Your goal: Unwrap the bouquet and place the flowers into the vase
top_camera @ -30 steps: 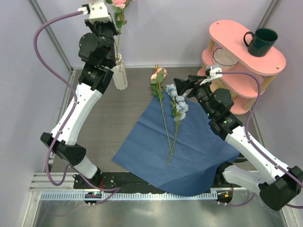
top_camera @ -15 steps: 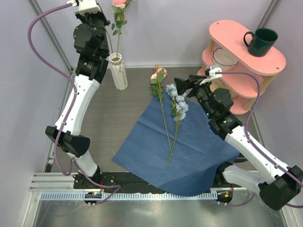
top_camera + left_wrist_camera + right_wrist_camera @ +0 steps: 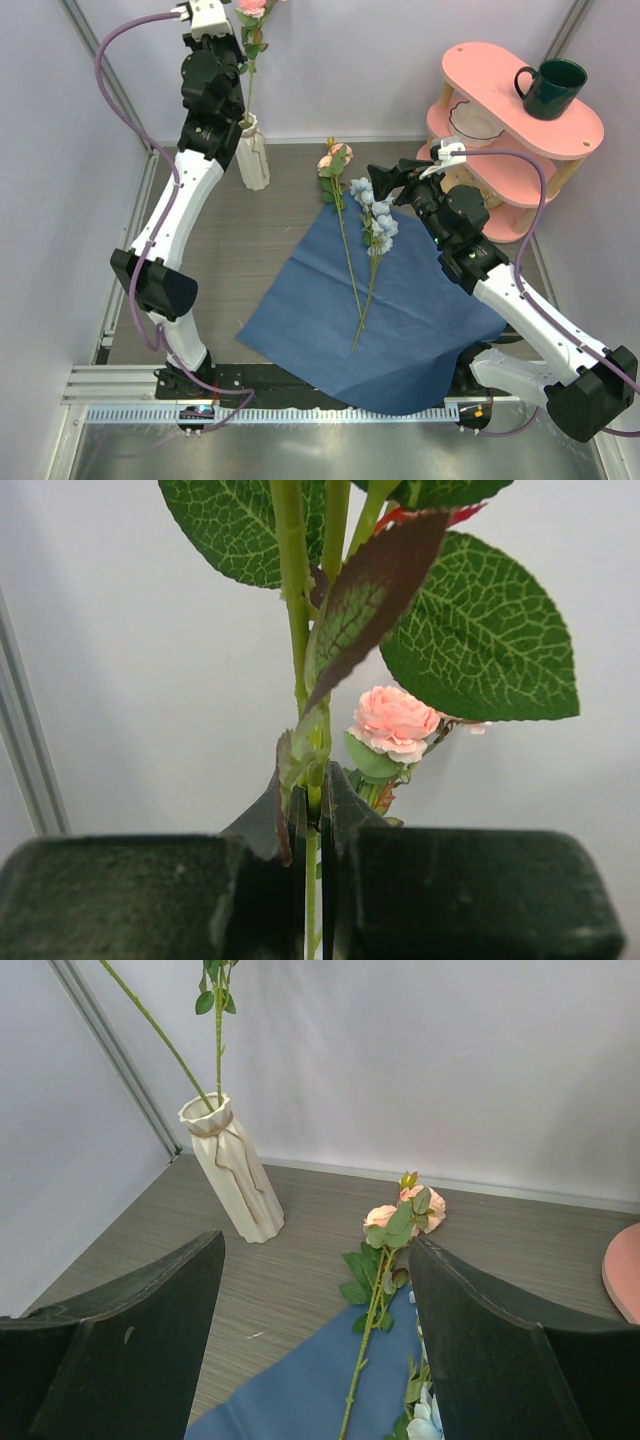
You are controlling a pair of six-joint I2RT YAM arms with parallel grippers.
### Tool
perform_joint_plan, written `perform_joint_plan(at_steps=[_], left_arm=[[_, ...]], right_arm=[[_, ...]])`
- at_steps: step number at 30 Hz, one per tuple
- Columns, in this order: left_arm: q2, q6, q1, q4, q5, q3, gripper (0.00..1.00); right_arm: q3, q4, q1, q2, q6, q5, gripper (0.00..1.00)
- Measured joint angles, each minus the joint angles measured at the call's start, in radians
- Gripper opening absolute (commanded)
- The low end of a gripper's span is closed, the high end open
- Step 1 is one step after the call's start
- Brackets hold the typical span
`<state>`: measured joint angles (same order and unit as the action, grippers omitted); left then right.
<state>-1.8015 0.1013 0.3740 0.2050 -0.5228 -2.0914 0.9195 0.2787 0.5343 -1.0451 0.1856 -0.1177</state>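
The cream ribbed vase point(image 3: 254, 155) point(image 3: 232, 1165) stands at the back left, with two green stems rising from its mouth. High above it my left gripper point(image 3: 232, 45) point(image 3: 313, 810) is shut on the stem point(image 3: 293, 630) of a pink rose point(image 3: 252, 8) point(image 3: 392, 720). The blue wrap paper point(image 3: 400, 320) point(image 3: 300, 1395) lies spread flat on the table. A peach rose point(image 3: 333, 162) point(image 3: 405, 1210) and a pale blue flower point(image 3: 375, 215) point(image 3: 425, 1420) lie on it, blooms toward the back. My right gripper point(image 3: 380, 182) point(image 3: 318, 1245) hovers open above those blooms, holding nothing.
A pink three-tier shelf point(image 3: 500, 75) stands at the back right, with a dark green mug point(image 3: 550, 88) on top and a white bowl point(image 3: 472, 120) on the middle tier. Grey walls close in the back and the left side.
My left arm swung left and then back right while the gripper stayed shut on the rose stem above the vase. The right arm and the flowers on the paper have not moved.
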Motion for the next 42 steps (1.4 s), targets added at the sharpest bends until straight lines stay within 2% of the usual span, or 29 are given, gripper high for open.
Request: perform_joint_plan(at_steps=[11,21,42], left_arm=[[-0.043,-0.068,-0.031,-0.001,-0.066,0.101,0.00],[-0.126,-0.164,-0.079,-0.078,-0.100,0.103,0.00],[-0.129,-0.304,-0.108,-0.143,-0.136,0.178,0.01]], right_arm=[[-0.001,0.000,0.000,0.000,-0.001,-0.005,0.80],[-0.002,0.000,-0.003,-0.007,-0.005,-0.011,0.80],[-0.003,0.003,-0.006,-0.024,-0.006,-0.011,0.80]])
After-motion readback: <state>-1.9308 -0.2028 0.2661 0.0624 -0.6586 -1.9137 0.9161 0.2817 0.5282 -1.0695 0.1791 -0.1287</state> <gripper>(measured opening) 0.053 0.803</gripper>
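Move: The left hand already grips a pink rose by its stem, the lower end seemingly just in the vase's mouth. The vase's middle lies about 5 cm ahead, 2 cm right and 45 cm below. The pink rose already standing in it has its head some 12 cm ahead and 4 cm right, level with the hand. The peach roses lie roughly 8 cm ahead, 20 cm right, 55 cm down. From the right hand the vase is about 20 cm ahead, 23 cm left, 26 cm lower. Lower the left gripper some 18 cm towards the vase, feeding the held stem down into the mouth. Go forward about 7 cm on the way and ease left roughly 5 cm, then finish almost straight down. Tip the fingers about 20 degrees downward, with a slight counter-clockwise turn, and keep them shut on the stem. ##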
